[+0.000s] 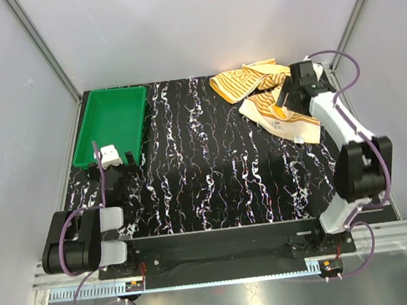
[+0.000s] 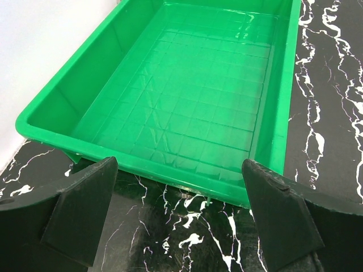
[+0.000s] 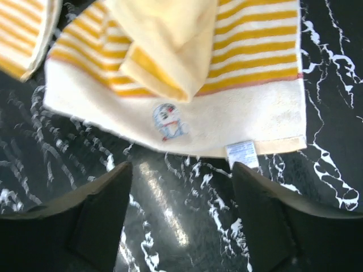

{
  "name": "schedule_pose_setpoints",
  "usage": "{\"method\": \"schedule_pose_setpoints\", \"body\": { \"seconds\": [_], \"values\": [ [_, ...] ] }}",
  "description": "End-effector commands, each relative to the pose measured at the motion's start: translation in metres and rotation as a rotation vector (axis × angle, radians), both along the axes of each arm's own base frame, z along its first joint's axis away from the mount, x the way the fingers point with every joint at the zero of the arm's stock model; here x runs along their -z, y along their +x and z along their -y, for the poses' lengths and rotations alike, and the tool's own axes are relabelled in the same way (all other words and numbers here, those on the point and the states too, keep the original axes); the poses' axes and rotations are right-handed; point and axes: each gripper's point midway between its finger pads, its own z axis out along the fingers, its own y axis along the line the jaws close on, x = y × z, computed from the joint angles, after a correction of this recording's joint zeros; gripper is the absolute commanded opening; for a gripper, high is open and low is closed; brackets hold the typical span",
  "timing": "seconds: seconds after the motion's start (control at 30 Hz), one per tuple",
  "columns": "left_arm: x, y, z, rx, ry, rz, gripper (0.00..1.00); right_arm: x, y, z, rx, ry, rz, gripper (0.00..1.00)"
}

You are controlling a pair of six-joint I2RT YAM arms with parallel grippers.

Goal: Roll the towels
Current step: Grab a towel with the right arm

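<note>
The towels lie bunched at the back right of the table. The nearer towel (image 3: pixel 249 62) has orange-and-cream stripes, a cream border (image 1: pixel 279 119) and a small white label (image 3: pixel 242 153). One of its corners is folded over, showing a pale yellow back (image 3: pixel 170 45). A second striped heap (image 1: pixel 243 82) lies behind it. My right gripper (image 3: pixel 178 192) hovers just in front of the labelled edge (image 1: pixel 286 100), open, with only table between its fingers (image 3: pixel 102 215). My left gripper (image 2: pixel 178 215) stands open at the near left (image 1: pixel 115 170), holding nothing.
A green tray (image 2: pixel 170 164) with nothing in it sits at the back left (image 1: pixel 85 147), its near rim just beyond my left fingertips. The table is black marble-patterned, with grey walls close on three sides.
</note>
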Motion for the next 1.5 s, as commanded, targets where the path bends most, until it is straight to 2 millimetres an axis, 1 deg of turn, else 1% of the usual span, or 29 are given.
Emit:
{"method": "schedule_pose_setpoints", "body": {
  "seconds": [0.0,0.03,0.07,0.1,0.13,0.17,0.23,0.27,0.33,0.37,0.4,0.43,0.47,0.57,0.8,0.9,0.93,1.0,1.03,1.1,1.17,1.2,1.23,1.3,1.33,1.37,1.4,1.43,1.47],
  "values": [
    [-0.032,0.010,0.001,0.003,-0.011,0.115,0.99,0.000,0.025,0.015,0.025,0.004,-0.008,0.76],
    [-0.030,0.008,0.001,-0.003,-0.009,0.095,0.99,0.003,0.031,0.015,0.024,0.001,-0.012,0.75],
    [-0.047,0.006,0.002,-0.004,-0.002,0.122,0.99,0.018,0.040,0.015,0.019,-0.008,-0.042,0.75],
    [-0.053,0.006,0.006,0.001,-0.004,0.102,0.99,0.011,0.052,0.015,0.014,-0.011,-0.019,0.75],
    [-0.052,0.008,0.010,-0.002,-0.057,0.011,0.99,0.029,0.060,0.015,-0.002,-0.022,-0.056,0.73],
    [-0.077,0.005,0.013,0.009,-0.090,0.054,0.99,0.020,0.074,0.013,-0.004,-0.021,-0.031,0.72],
    [-0.093,-0.001,0.023,0.037,-0.169,0.028,0.99,0.029,0.084,0.013,-0.019,-0.029,-0.057,0.69],
    [-0.112,-0.008,0.027,0.032,-0.265,0.075,0.99,0.034,0.097,0.014,-0.011,-0.041,-0.061,0.68],
    [-0.116,-0.019,0.033,0.041,-0.333,0.044,0.99,0.043,0.104,0.017,-0.011,-0.061,-0.083,0.68],
    [-0.123,-0.024,0.044,0.088,-0.393,0.063,0.99,0.051,0.110,0.019,-0.003,-0.080,-0.098,0.67],
    [-0.124,-0.027,0.049,0.109,-0.419,0.064,0.99,0.055,0.113,0.022,-0.004,-0.095,-0.108,0.67],
    [-0.120,-0.030,0.054,0.129,-0.441,0.055,0.99,0.069,0.115,0.023,-0.004,-0.103,-0.136,0.67],
    [-0.123,-0.034,0.063,0.169,-0.476,0.062,0.99,0.065,0.120,0.021,-0.012,-0.099,-0.126,0.67],
    [-0.122,-0.041,0.074,0.220,-0.501,0.030,0.99,0.079,0.125,0.017,-0.029,-0.092,-0.145,0.66],
    [-0.122,-0.057,0.079,0.249,-0.493,-0.025,0.99,0.112,0.113,0.018,-0.037,-0.127,-0.207,0.66],
    [-0.121,-0.063,0.087,0.291,-0.517,-0.033,0.99,0.120,0.111,0.018,-0.039,-0.128,-0.216,0.56],
    [-0.121,-0.065,0.090,0.308,-0.512,-0.039,0.99,0.123,0.110,0.019,-0.036,-0.130,-0.222,0.47],
    [-0.121,-0.067,0.090,0.305,-0.513,-0.053,0.99,0.123,0.111,0.020,-0.038,-0.137,-0.222,0.40],
    [-0.117,-0.069,0.090,0.300,-0.510,-0.075,0.99,0.121,0.111,0.021,-0.035,-0.144,-0.221,0.29],
    [-0.121,-0.071,0.092,0.318,-0.508,-0.075,0.99,0.118,0.111,0.022,-0.035,-0.150,-0.217,0.15],
    [-0.123,-0.076,0.098,0.351,-0.514,-0.080,0.99,0.101,0.110,0.028,-0.012,-0.175,-0.195,0.00],
    [-0.126,-0.079,0.099,0.363,-0.517,-0.083,0.99,0.093,0.109,0.030,-0.005,-0.186,-0.185,0.00],
    [-0.131,-0.082,0.102,0.380,-0.520,-0.073,0.99,0.070,0.108,0.026,-0.008,-0.201,-0.144,0.00],
    [-0.143,-0.087,0.111,0.441,-0.523,-0.070,0.99,0.039,0.104,0.024,-0.015,-0.313,-0.113,0.00],
    [-0.149,-0.090,0.114,0.470,-0.517,-0.064,0.99,0.012,0.102,0.012,-0.042,-0.363,-0.067,0.00],
    [-0.152,-0.094,0.118,0.496,-0.519,-0.067,0.99,-0.010,0.099,-0.019,-0.096,-0.432,-0.029,0.00],
    [-0.152,-0.098,0.118,0.493,-0.521,-0.086,0.99,-0.025,0.094,-0.039,-0.169,-0.493,-0.016,0.00],
    [-0.168,-0.100,0.118,0.499,-0.508,-0.064,0.99,-0.045,0.087,-0.059,-0.212,-0.516,0.017,0.00],
    [-0.173,-0.101,0.116,0.494,-0.498,-0.066,0.99,-0.061,0.071,-0.105,-0.309,-0.542,0.045,0.00]
  ]
}}
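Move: The towel's cream folded flap lies about 9 cm ahead of the right hand, roughly 1 cm to its left and some 14 cm below. The white label on that towel's near hem is about 6 cm back and 2 cm right of this hand; the striped towel beside it lies some 18 cm ahead and 17 cm left, both about 15 cm lower than the hand. From the left hand, the flap is roughly 17 cm ahead, 65 cm right and 7 cm below. The right hand sweeps forward some 12 cm while sinking over the towel, then drops steeply with a slight draw back, tipping the fingers about 15 degrees further down, shuts them on the cream flap and, keeping that pinch, lifts about 7 cm, rolling its left side down and starting to swing left. Meanwhile the empty, open left hand springs up out from beside the green tray, sinks partway and draws back and right about 10 cm each, turning clockwise and rolling its left side down. ##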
